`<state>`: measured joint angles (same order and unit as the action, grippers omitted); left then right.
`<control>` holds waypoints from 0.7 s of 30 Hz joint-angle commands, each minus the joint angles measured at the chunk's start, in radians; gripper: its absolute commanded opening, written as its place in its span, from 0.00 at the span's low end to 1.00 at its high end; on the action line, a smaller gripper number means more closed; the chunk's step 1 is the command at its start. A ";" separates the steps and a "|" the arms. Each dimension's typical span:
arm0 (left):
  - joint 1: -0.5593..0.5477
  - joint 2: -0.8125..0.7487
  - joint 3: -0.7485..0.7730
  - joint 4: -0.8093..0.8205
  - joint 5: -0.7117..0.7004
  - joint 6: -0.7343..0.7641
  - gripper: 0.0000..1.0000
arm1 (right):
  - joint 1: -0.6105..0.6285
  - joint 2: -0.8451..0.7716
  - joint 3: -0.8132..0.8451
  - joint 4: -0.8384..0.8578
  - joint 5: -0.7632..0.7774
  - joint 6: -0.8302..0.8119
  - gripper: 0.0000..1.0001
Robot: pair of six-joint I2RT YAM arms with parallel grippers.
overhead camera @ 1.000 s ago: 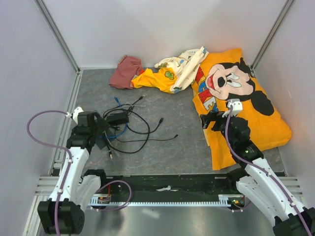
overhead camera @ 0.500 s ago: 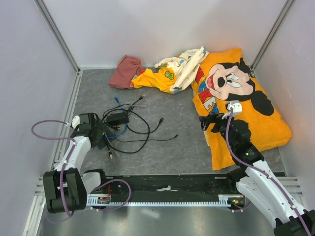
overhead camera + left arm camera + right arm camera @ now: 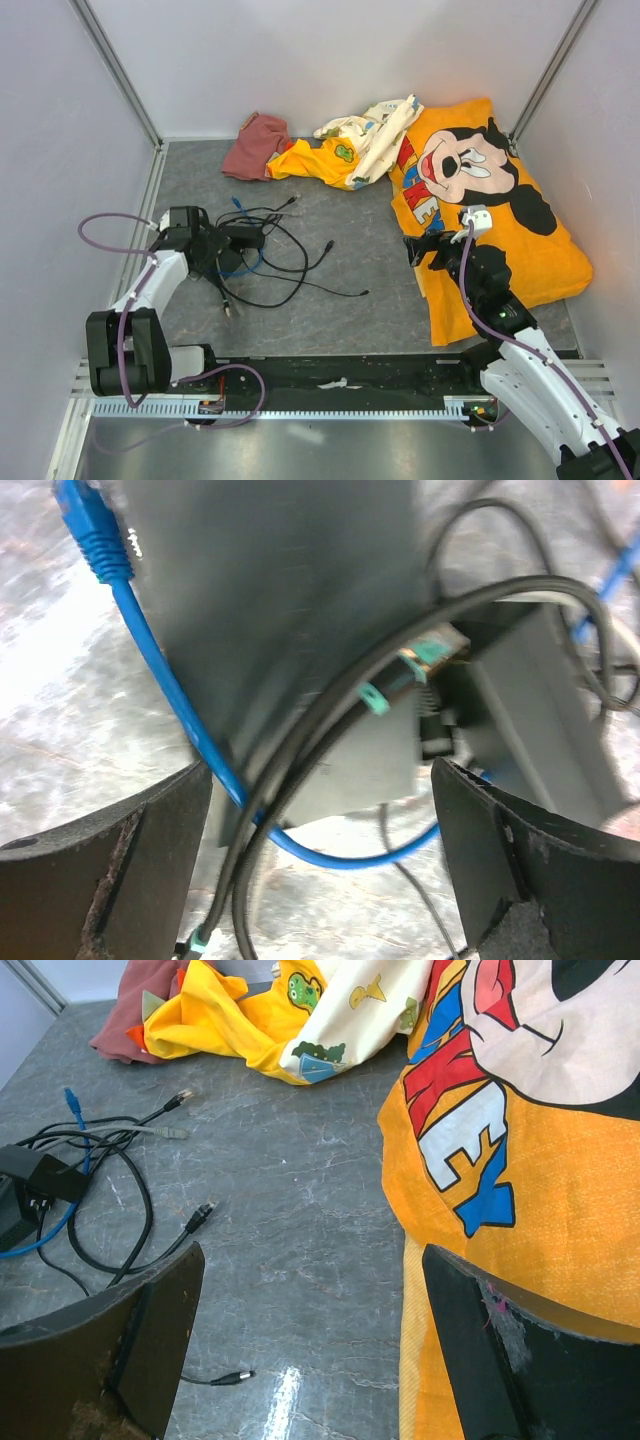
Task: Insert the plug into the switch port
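Observation:
The switch (image 3: 241, 238) is a small black box lying in a tangle of thin black cables at the left of the table. The plug (image 3: 236, 203) ends a bright-blue cable just behind the box and lies loose on the table. In the left wrist view the switch (image 3: 290, 630) fills the middle, with the plug (image 3: 88, 518) at the top left. My left gripper (image 3: 320, 880) is open right at the box's near edge, the blue cable and black cables crossing between its fingers. My right gripper (image 3: 310, 1350) is open over the left edge of the orange cloth, holding nothing.
A black cable end (image 3: 235, 1376) lies just ahead of the right gripper. An orange cartoon cloth (image 3: 500, 200) covers the right side, partly under the right arm. More crumpled clothes (image 3: 320, 150) lie at the back. Grey walls close in left, back and right.
My left gripper has swung right and away from the arm bases, up to the switch. The switch and its cables have shifted slightly. The right arm has barely moved.

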<state>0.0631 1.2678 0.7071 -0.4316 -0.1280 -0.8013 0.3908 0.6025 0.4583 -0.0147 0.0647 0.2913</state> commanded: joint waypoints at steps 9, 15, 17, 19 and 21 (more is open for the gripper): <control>-0.121 0.073 0.163 -0.010 -0.095 0.111 0.96 | 0.013 -0.009 -0.010 0.044 -0.002 -0.014 0.98; -0.152 0.235 0.241 -0.013 -0.101 0.143 0.96 | 0.014 -0.015 -0.012 0.039 0.003 -0.015 0.98; -0.177 0.296 0.288 -0.015 -0.101 0.157 0.96 | 0.016 -0.015 -0.013 0.038 0.001 -0.015 0.98; -0.219 0.344 0.349 -0.010 -0.087 0.178 0.96 | 0.016 -0.017 -0.013 0.036 0.001 -0.015 0.98; -0.253 0.416 0.420 -0.004 -0.064 0.204 0.96 | 0.016 -0.020 -0.013 0.035 0.006 -0.018 0.98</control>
<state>-0.1188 1.5669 1.0222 -0.4351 -0.2028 -0.6857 0.4007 0.5957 0.4492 -0.0086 0.0650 0.2844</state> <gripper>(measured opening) 0.959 0.982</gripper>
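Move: Ahead and to the right of the left hand lies the black block, about 6 cm farther out and 5 cm right, some 3 cm lower. The flat dark box is level with this hand and 3 cm to its left. Past the block, also low on the table, are the blue plug, roughly 14 cm ahead and 4 cm right, and the grey plug, 12 cm ahead and 15 cm right. From the right hand the block is about 8 cm ahead, 37 cm left and 16 cm below. Reaching forward and to the right with wide-open, empty fingers, the left hand leaves the flat dark box and comes over the black block, about 8 cm out and 5 cm across. It first rises some 3 cm, dips partway back down, then speeds up forward nearly level, the wrist turning roughly 15 degrees clockwise. ##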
